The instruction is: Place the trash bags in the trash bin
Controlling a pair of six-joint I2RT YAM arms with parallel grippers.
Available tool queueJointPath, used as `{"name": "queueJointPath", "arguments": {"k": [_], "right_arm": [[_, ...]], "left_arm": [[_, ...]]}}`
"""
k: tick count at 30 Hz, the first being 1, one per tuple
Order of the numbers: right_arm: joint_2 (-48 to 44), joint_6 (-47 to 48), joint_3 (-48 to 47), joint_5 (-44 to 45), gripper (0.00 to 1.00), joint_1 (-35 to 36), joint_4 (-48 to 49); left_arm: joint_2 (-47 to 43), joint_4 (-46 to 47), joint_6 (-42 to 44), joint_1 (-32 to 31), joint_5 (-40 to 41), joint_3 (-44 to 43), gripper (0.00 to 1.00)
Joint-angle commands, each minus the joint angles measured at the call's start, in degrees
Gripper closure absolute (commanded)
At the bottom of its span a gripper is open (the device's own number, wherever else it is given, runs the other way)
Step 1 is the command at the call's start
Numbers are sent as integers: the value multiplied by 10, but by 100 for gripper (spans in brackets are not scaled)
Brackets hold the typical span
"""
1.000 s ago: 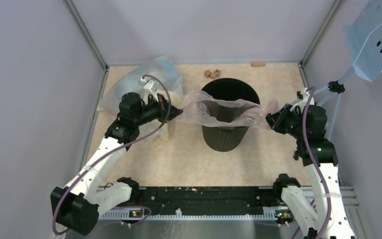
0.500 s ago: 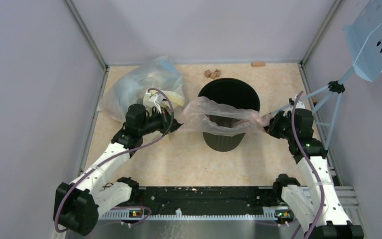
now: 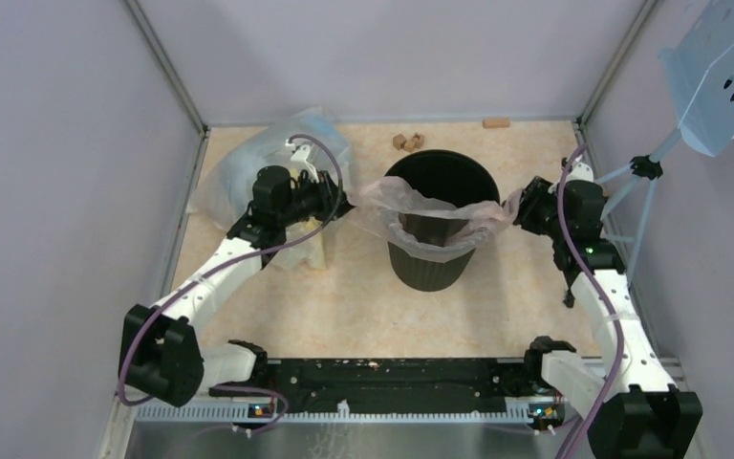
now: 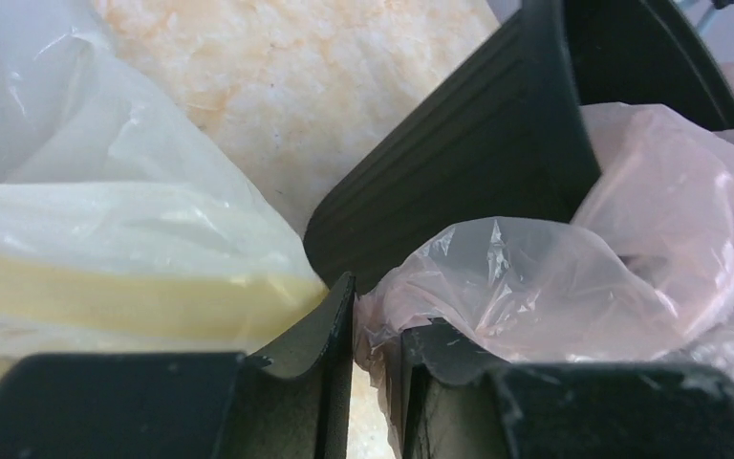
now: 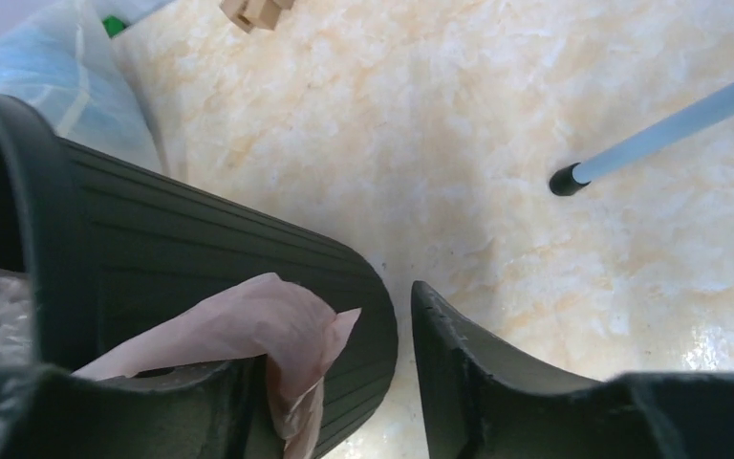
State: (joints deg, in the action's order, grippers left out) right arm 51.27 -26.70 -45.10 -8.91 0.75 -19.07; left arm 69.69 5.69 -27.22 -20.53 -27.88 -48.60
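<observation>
The black ribbed trash bin [image 3: 430, 268] stands mid-table. The pale pink trash bag [image 3: 420, 206] is stretched across its mouth and sags inside, lying over the near rim. My left gripper [image 3: 344, 203] is at the bin's left side, shut on the bag's left edge. In the left wrist view the film [image 4: 535, 277] bunches between the nearly closed jaws [image 4: 371, 296], next to the bin [image 4: 459, 163]. My right gripper [image 3: 514, 206] is at the bin's right rim. Its jaws [image 5: 344, 320] stand wide apart, and the bag's corner [image 5: 248, 320] drapes over the left finger, against the bin wall [image 5: 182, 239].
A large clear bag with pale blue and yellow contents [image 3: 268, 163] lies back left, touching my left arm; it also shows in the left wrist view [image 4: 105, 258]. Small wooden blocks [image 3: 407, 142] lie behind the bin. A light blue perforated rack [image 3: 722, 76] stands right; its foot [image 5: 566, 179] rests on the floor.
Both grippers have moved toward the back of the table along the bin's sides. The bag's mouth has moved back with them and now covers more of the bin opening.
</observation>
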Motion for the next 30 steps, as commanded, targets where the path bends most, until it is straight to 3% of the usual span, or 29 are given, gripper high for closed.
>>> {"name": "queueJointPath", "arguments": {"k": [1, 3, 7, 11, 20, 23, 26, 30], "right_arm": [[39, 8, -33, -5, 52, 4, 26], [47, 12, -39, 1, 50, 3, 7], [-13, 22, -9, 31, 34, 4, 21], [-71, 38, -25, 79, 29, 3, -10], [-104, 20, -93, 154, 25, 3, -94], [-95, 25, -111, 142, 24, 4, -133], [-79, 30, -118, 94, 24, 3, -178], [-66, 19, -86, 41, 23, 4, -209]], "left_arm": [[47, 21, 9, 3, 25, -40, 75], [68, 16, 6, 2, 22, -46, 73], [72, 20, 11, 3, -1, -43, 64], [52, 24, 15, 2, 9, -33, 60], [3, -52, 37, 2, 54, -59, 42], [-12, -79, 48, 3, 71, -60, 35], [-23, -95, 63, 3, 72, -64, 22], [-38, -126, 103, 3, 72, -76, 12]]}}
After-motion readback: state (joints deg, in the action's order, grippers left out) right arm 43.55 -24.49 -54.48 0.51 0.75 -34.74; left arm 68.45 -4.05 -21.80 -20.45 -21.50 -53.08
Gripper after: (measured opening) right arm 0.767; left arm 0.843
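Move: The bin's middle lies about 18 cm to the right of the left hand, level with it fore-and-aft and some 13 cm lower; the pink bag spans its mouth, one end between that hand's slightly parted fingers. The white bag's middle sits some 20 cm left, 14 cm farther out and 17 cm down. From the right hand, the bin's middle is about 15 cm left, 2 cm ahead and 12 cm below, with the tripod foot roughly 12 cm ahead, 6 cm right and 24 cm down. Down first, then up and away from the bin: the right hand dips about 2 cm, climbs some 9 cm while drawing back and to the right, then sinks slightly, its already parted fingers opening wider beside the pink bag's end. The left hand dips forward and down, rises about 4 cm and eases left, spreading its fingers wide to let go of its end, which still rests against one finger. ##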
